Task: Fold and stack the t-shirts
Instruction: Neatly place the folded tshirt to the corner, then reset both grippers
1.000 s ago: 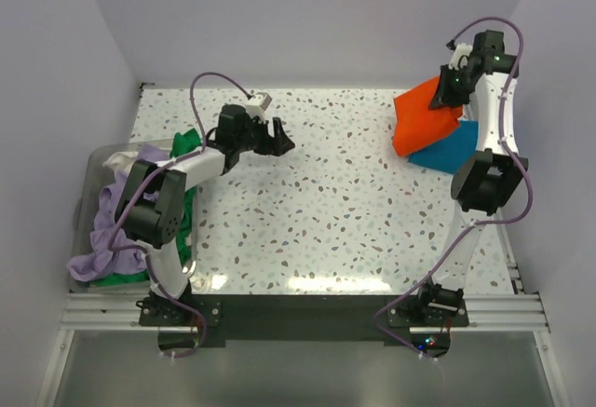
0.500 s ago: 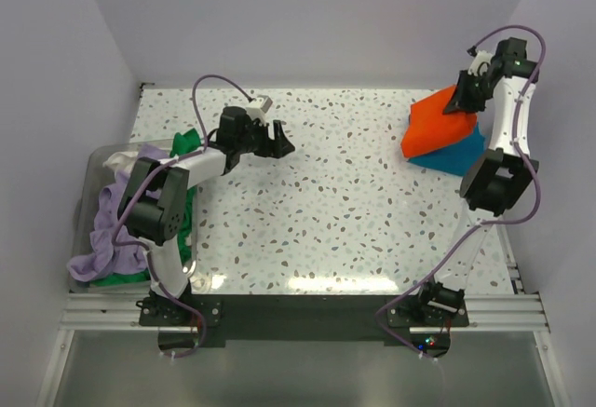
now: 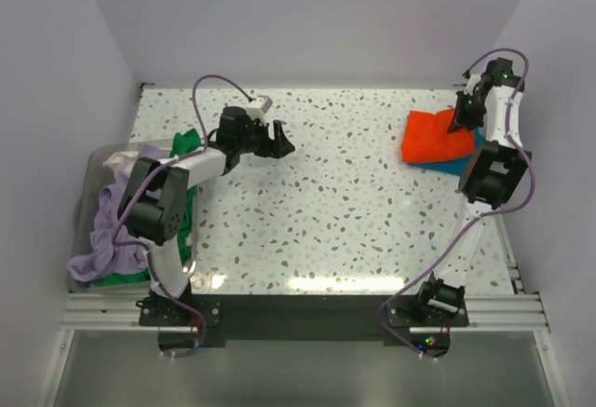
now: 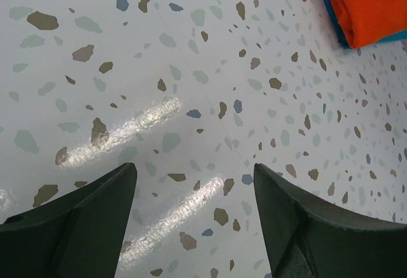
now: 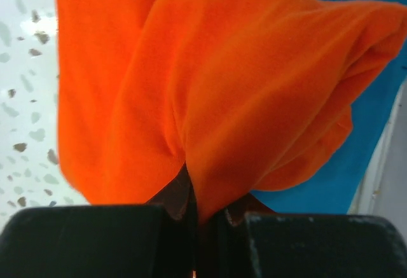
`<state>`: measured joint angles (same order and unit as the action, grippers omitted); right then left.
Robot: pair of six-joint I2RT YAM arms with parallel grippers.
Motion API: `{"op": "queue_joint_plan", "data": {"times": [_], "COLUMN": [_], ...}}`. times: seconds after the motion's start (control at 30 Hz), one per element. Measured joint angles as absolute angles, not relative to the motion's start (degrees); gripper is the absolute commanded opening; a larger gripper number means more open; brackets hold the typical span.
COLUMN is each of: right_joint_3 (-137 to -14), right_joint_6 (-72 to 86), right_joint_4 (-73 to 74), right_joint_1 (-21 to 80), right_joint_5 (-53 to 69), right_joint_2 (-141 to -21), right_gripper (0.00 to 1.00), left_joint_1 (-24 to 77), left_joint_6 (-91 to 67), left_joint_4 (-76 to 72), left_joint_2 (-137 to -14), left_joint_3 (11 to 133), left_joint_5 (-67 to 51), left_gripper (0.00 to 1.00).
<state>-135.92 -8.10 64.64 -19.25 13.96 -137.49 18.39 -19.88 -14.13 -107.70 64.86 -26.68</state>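
Observation:
A folded orange t-shirt [image 3: 431,136] lies on a teal-blue t-shirt [image 3: 463,158] at the table's far right. My right gripper [image 3: 459,120] is shut on the orange shirt's right edge; in the right wrist view a pinch of orange cloth [image 5: 210,125] runs down between the jaws, with teal cloth [image 5: 362,157] beneath. My left gripper [image 3: 279,137] hovers open over bare tabletop at the left centre; its fingers [image 4: 82,221] hold nothing, and the orange and teal stack [image 4: 372,4] shows far off. More t-shirts, lavender [image 3: 102,239], green [image 3: 189,137] and whitish [image 3: 121,158], are heaped at the left.
The heap of shirts sits in a clear bin [image 3: 93,169] at the table's left edge. Walls close in the table at the back and both sides. The speckled tabletop [image 3: 335,211] stretches between the two arms.
My right gripper has carried the orange shirt rightward and down, so it now lies flatter on the teal one. The left arm has not moved.

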Motion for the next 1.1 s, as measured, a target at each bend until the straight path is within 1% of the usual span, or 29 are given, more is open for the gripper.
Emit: {"op": "queue_joint_plan", "data": {"times": [0.37, 0.4, 0.43, 0.47, 0.5, 0.53, 0.57, 0.6, 0.63, 0.73, 0.83, 0.93, 1.1], "right_joint_3": [-134.6, -134.6, -134.5, -134.5, -134.4, -134.3, -134.2, -133.9, -133.3, -129.1, -122.8, -116.2, -107.4], "right_joint_6": [-7.3, -7.1, -6.9, -6.7, -5.9, -5.5, -5.4, -5.0, -4.8, -3.9, -2.4, -0.3, 4.3], "right_joint_4": [60.9, 60.5, 60.2, 60.0, 59.8, 59.5, 59.0, 58.5, 58.1, 56.3, 54.2, 51.8, 47.3], "right_joint_1": [-19.2, -19.2, -19.2, -19.2, -19.2, -19.2, -19.2, -19.2, -19.2, -19.2, -19.2, -19.1, -17.8], "right_joint_5": [0.4, -0.6, -1.5, -2.4, -3.1, -4.0, -4.8, -5.5, -6.1, -7.3, -8.1, -8.6, -15.2], "right_joint_2": [-137.5, -137.5, -137.5, -137.5, -137.5, -137.5, -137.5, -137.5, -137.3, -135.6, -131.3, -124.8, -110.3], "right_gripper": [0.00, 0.04, 0.10, 0.37, 0.59, 0.71, 0.88, 0.94, 0.98, 0.99, 0.99, 0.99, 0.99], "left_joint_1": [18.4, 18.4, 18.4, 18.4, 18.4, 18.4, 18.4, 18.4, 18.4, 18.4, 18.4, 18.4, 18.4], "left_joint_6": [-19.9, -19.9, -19.9, -19.9, -19.9, -19.9, -19.9, -19.9, -19.9, -19.9, -19.9, -19.9, -19.9], "left_joint_4": [-14.1, -14.1, -14.1, -14.1, -14.1, -14.2, -14.1, -14.2, -14.2, -14.2, -14.2, -14.3, -14.5], "left_joint_2": [-107.7, -107.7, -107.7, -107.7, -107.7, -107.7, -107.7, -107.6, -107.5, -106.9, -105.4, -102.8, -95.6], "left_joint_3": [64.9, 64.8, 64.8, 64.8, 64.8, 64.8, 64.7, 64.6, 64.3, 63.4, 62.3, 60.9, 57.8], "left_joint_5": [-26.8, -26.8, -26.8, -26.8, -26.8, -26.8, -26.8, -26.8, -26.7, -26.5, -26.2, -25.4, -22.0], "left_gripper": [0.79, 0.79, 0.79, 0.79, 0.79, 0.79, 0.79, 0.79, 0.79, 0.79, 0.79, 0.79, 0.80]}}
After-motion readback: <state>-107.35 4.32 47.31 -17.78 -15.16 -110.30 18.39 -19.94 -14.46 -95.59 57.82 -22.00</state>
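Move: The right hand still pinches the orange t-shirt, whose middle is about 5 cm to its left, 2 cm back and 2 cm below. The blue folded t-shirt under it, the stacking place, centres about 3 cm left, 4 cm back and 3 cm below the hand; the table's right edge runs some 6 cm to the hand's right, level with it. From the idle left hand, the blue t-shirt is roughly 43 cm to the right, 1 cm back and a little lower. The right hand keeps its pinch and draws the orange t-shirt low over the blue one towards the table's right edge, about 6 cm to the right and sinking barely a centimetre, while its fingertips swing out to the right and the wrist turns slightly clockwise. As that travel ends the fingers open wide and let go of the cloth, then the hand backs off about 6 cm and rises some 10 cm, turning further clockwise to roughly 25 degrees in all, as the open, empty left hand starts to lift and draw back and left. ##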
